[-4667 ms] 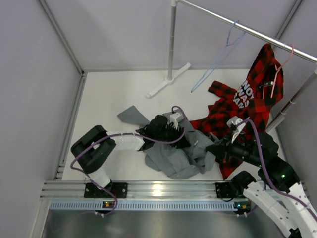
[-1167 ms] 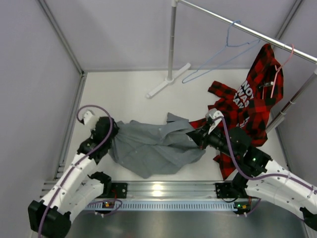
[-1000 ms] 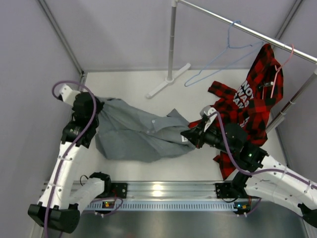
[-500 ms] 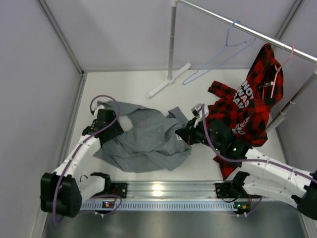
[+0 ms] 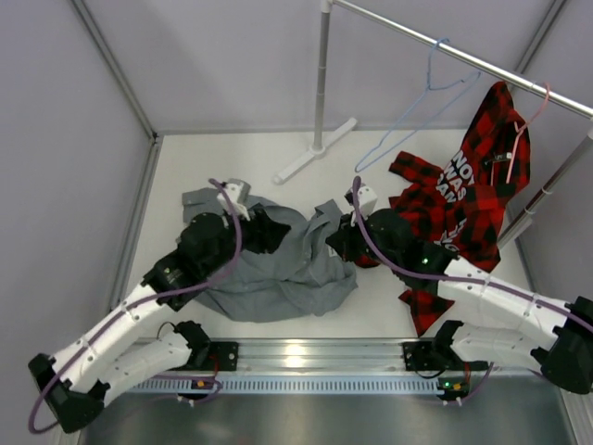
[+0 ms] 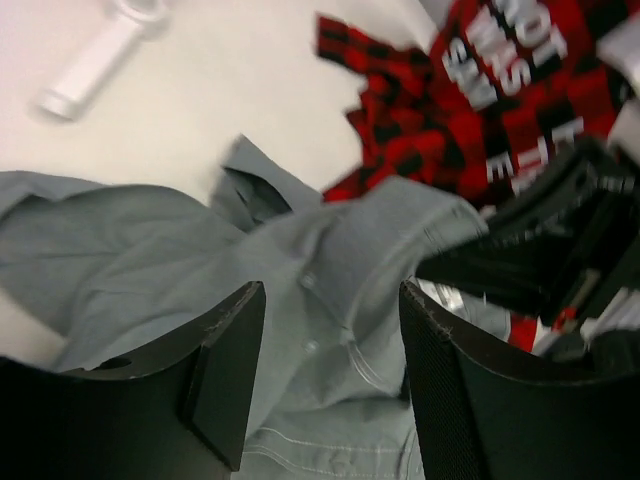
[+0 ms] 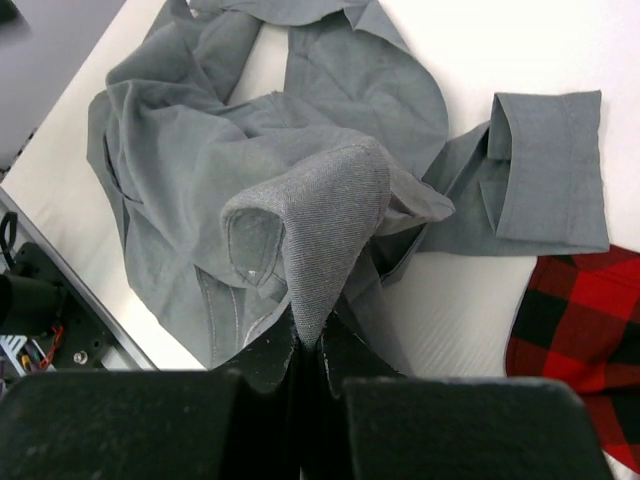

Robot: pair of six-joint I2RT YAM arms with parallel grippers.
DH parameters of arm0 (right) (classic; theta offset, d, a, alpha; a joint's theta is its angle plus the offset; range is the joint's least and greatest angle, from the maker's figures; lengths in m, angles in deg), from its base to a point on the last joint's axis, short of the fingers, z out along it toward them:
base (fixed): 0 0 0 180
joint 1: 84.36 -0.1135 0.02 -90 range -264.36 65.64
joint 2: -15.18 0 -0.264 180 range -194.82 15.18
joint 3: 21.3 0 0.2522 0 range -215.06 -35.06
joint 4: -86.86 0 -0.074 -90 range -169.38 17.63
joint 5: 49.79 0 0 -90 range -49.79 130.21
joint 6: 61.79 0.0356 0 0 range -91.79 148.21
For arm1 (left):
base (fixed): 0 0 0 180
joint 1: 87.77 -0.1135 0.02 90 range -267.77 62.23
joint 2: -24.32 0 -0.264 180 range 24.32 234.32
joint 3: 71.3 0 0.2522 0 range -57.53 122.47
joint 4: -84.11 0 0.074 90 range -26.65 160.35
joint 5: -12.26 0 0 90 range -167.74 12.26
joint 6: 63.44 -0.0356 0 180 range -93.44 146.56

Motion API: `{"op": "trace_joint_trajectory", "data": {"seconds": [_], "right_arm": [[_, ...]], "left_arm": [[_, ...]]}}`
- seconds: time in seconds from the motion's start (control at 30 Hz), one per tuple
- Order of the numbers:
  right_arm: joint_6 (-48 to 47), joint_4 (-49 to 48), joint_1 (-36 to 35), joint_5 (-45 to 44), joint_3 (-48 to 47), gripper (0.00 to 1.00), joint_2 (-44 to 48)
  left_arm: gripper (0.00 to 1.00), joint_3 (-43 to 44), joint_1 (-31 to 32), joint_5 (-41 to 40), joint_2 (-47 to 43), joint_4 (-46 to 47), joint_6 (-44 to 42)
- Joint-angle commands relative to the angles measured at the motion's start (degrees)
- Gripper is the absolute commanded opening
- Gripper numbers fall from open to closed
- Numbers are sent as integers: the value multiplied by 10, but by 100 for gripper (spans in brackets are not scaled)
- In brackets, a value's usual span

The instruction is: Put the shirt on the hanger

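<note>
The grey-green shirt (image 5: 278, 271) lies crumpled on the white table between my arms. My right gripper (image 5: 337, 248) is shut on a raised fold of it near the collar, seen close up in the right wrist view as the gripper (image 7: 308, 342) pinching the shirt (image 7: 190, 150). My left gripper (image 5: 267, 230) hovers over the shirt's far side. Its jaws stand open and empty in the left wrist view, the gripper (image 6: 330, 300) above the shirt (image 6: 150, 250). The light-blue hanger (image 5: 419, 95) hangs bare from the rail at the back right.
A red-and-black plaid shirt (image 5: 463, 190) hangs from a pink hanger (image 5: 536, 109) on the slanted rail (image 5: 482, 63) and spills onto the table at right. The rack's pole and white foot (image 5: 313, 148) stand at the back. Walls close both sides.
My left gripper has let go of the shirt, opened, and swung from the far left to above the shirt's middle. The heaped shirt has been spread out more flatly. The right gripper keeps its hold.
</note>
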Motion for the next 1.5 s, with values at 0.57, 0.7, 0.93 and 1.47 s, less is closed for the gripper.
{"op": "trace_joint_trajectory", "data": {"seconds": [0.57, 0.7, 0.93, 1.47], "right_arm": [[-24, 62, 2, 46, -33, 1, 80], [-22, 71, 15, 43, -31, 2, 80], [0, 169, 27, -41, -91, 86, 115], [-1, 342, 133, -390, -532, 100, -122]], "left_arm": [[1, -63, 151, 47, 173, 259, -153], [0, -68, 151, 28, 149, 254, -143], [0, -32, 151, -53, 127, 104, -72], [0, -78, 151, -44, 68, 8, 54]]}}
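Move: Just beyond the closed tips of the right hand stands the raised fold of gray shirt that the left hand is after, about 11 cm to the left hand's right, 2 cm back and 7 below; a sleeve end lies roughly 15 cm ahead and 15 right of the left hand, 25 down. From the right hand, the blue hanger hangs some 22 cm ahead, 15 right and 26 up, the plaid shirt about 14 ahead, 27 right and 18 below. Swinging right and down, the open left hand closes on the raised fold beside the right fingers, then carries it back left about 5 cm and a little lower. The right hand eases slightly back and up, opens wide once the left has shut, and leaves the shirt upward some 25 cm, rightward and lastly forward, turning about 40 degrees clockwise towards the blue hanger. ##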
